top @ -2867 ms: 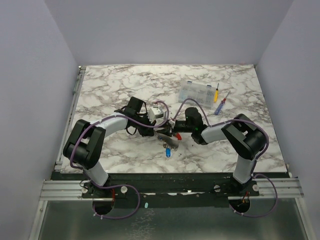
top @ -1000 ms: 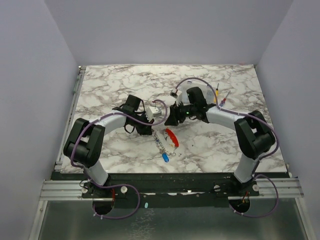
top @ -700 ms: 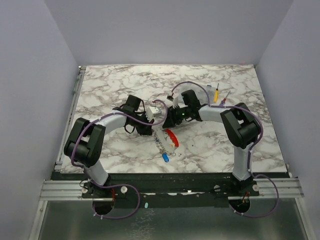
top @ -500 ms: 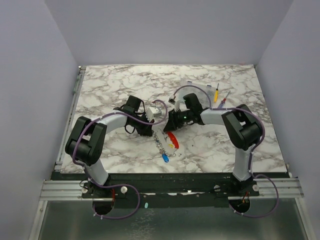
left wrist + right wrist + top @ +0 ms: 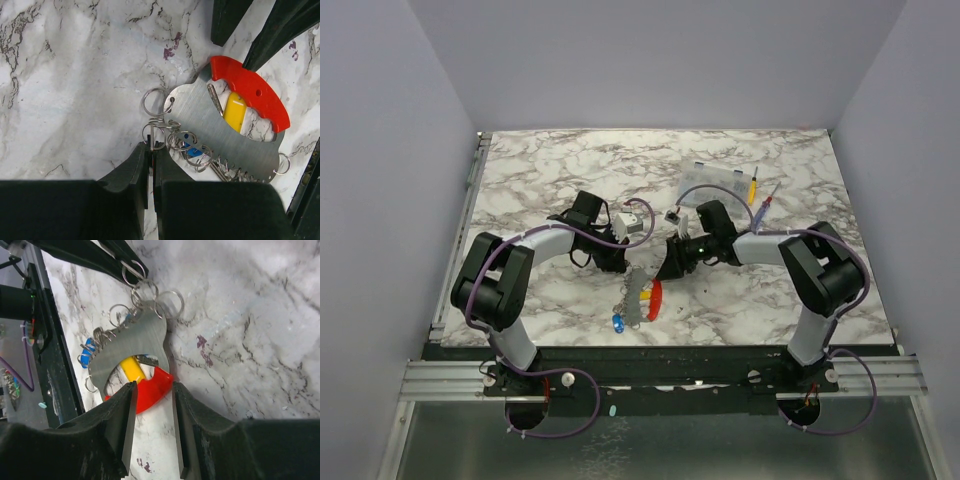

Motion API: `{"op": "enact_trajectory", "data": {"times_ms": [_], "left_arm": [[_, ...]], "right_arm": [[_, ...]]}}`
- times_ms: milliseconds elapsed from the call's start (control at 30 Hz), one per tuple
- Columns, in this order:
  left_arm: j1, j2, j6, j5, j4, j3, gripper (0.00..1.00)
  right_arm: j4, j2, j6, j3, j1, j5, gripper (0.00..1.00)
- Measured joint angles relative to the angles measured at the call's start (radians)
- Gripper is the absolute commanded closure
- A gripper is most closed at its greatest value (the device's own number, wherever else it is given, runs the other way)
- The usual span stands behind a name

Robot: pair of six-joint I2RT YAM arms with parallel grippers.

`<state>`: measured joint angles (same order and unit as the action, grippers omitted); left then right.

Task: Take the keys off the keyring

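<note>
The keyring (image 5: 200,117) is a flat silvery plate with a red curved grip (image 5: 250,90) and a yellow insert, edged with several small split rings. Blue-headed keys (image 5: 192,150) peek from under the plate; one blue key (image 5: 618,322) hangs out toward the table's near edge. My left gripper (image 5: 151,147) is shut on one small split ring at the plate's corner. My right gripper (image 5: 152,385) is open, its jaws on either side of the red grip (image 5: 150,390), with a small gap on one side. From above, the two grippers (image 5: 625,262) (image 5: 665,272) face each other over the keyring (image 5: 638,295).
A clear plastic parts box (image 5: 715,182) sits behind the right arm, with a yellow-handled screwdriver (image 5: 752,186) and a blue-handled screwdriver (image 5: 763,210) beside it. Small purple stains mark the marble near the keyring. The table's near edge is close below the keys.
My right gripper came down from behind onto the red grip and its jaws have widened. The keyring swung so its key end now points toward the near left. The left gripper stayed put.
</note>
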<state>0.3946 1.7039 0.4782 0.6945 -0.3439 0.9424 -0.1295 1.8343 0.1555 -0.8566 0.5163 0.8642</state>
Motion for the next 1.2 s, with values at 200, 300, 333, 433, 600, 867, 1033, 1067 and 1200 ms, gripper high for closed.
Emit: {"op": "enact_trajectory", "data": {"times_ms": [200, 300, 333, 433, 600, 867, 1033, 1067, 1200], "left_arm": [[0.000, 0.007, -0.008, 0.019, 0.006, 0.000, 1.00], [0.000, 0.018, -0.012, 0.027, 0.006, 0.000, 1.00], [0.000, 0.021, -0.014, 0.032, 0.007, 0.000, 1.00], [0.000, 0.022, -0.015, 0.035, 0.007, 0.000, 1.00], [0.002, 0.022, -0.017, 0.038, 0.007, 0.000, 1.00], [0.010, 0.022, -0.017, 0.039, 0.007, 0.000, 1.00], [0.013, 0.022, -0.017, 0.039, 0.008, 0.000, 1.00], [0.013, 0.022, -0.017, 0.038, 0.008, 0.000, 1.00], [0.013, 0.018, -0.017, 0.027, 0.008, 0.000, 1.00]], "right_arm": [[-0.083, -0.044, 0.014, -0.026, 0.007, -0.035, 0.57], [-0.128, -0.040, 0.048, -0.043, 0.016, -0.048, 0.58], [-0.143, -0.033, 0.064, -0.050, 0.023, -0.049, 0.58], [-0.177, 0.011, 0.118, -0.076, 0.048, -0.047, 0.58], [-0.217, 0.082, 0.226, -0.085, 0.066, -0.025, 0.59], [-0.256, 0.131, 0.343, -0.120, 0.068, 0.008, 0.61], [-0.270, 0.165, 0.368, -0.151, 0.074, 0.018, 0.62], [-0.271, 0.171, 0.370, -0.155, 0.074, 0.019, 0.62], [-0.272, 0.182, 0.376, -0.156, 0.074, 0.019, 0.62]]}}
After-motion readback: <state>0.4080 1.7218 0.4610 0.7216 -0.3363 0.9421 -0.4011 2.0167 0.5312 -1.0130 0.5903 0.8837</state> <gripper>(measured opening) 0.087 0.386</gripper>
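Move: Some 8 cm to the left of the right fingertips, about 3 cm farther out and hardly higher, is the keyring's loop in the left gripper's shut tips. The red grip's middle lies roughly 5 cm back of the right hand, 1 cm left and 2 cm below, the yellow tag 4 cm back, 3 cm left and 2 cm below. For the left hand the loop sits at its own fingertips, a centimetre to the right. Leaving the end of the red grip, the right hand rises about 4 cm while going forward, then swings left and sinks some 2 cm towards the loop at the left gripper, ending about 6.5 cm left of its start with its half-open fingers on either side of the rings. Its wrist turns some 10 degrees, the fingers staying apart; the left hand keeps its pinch almost in place. ##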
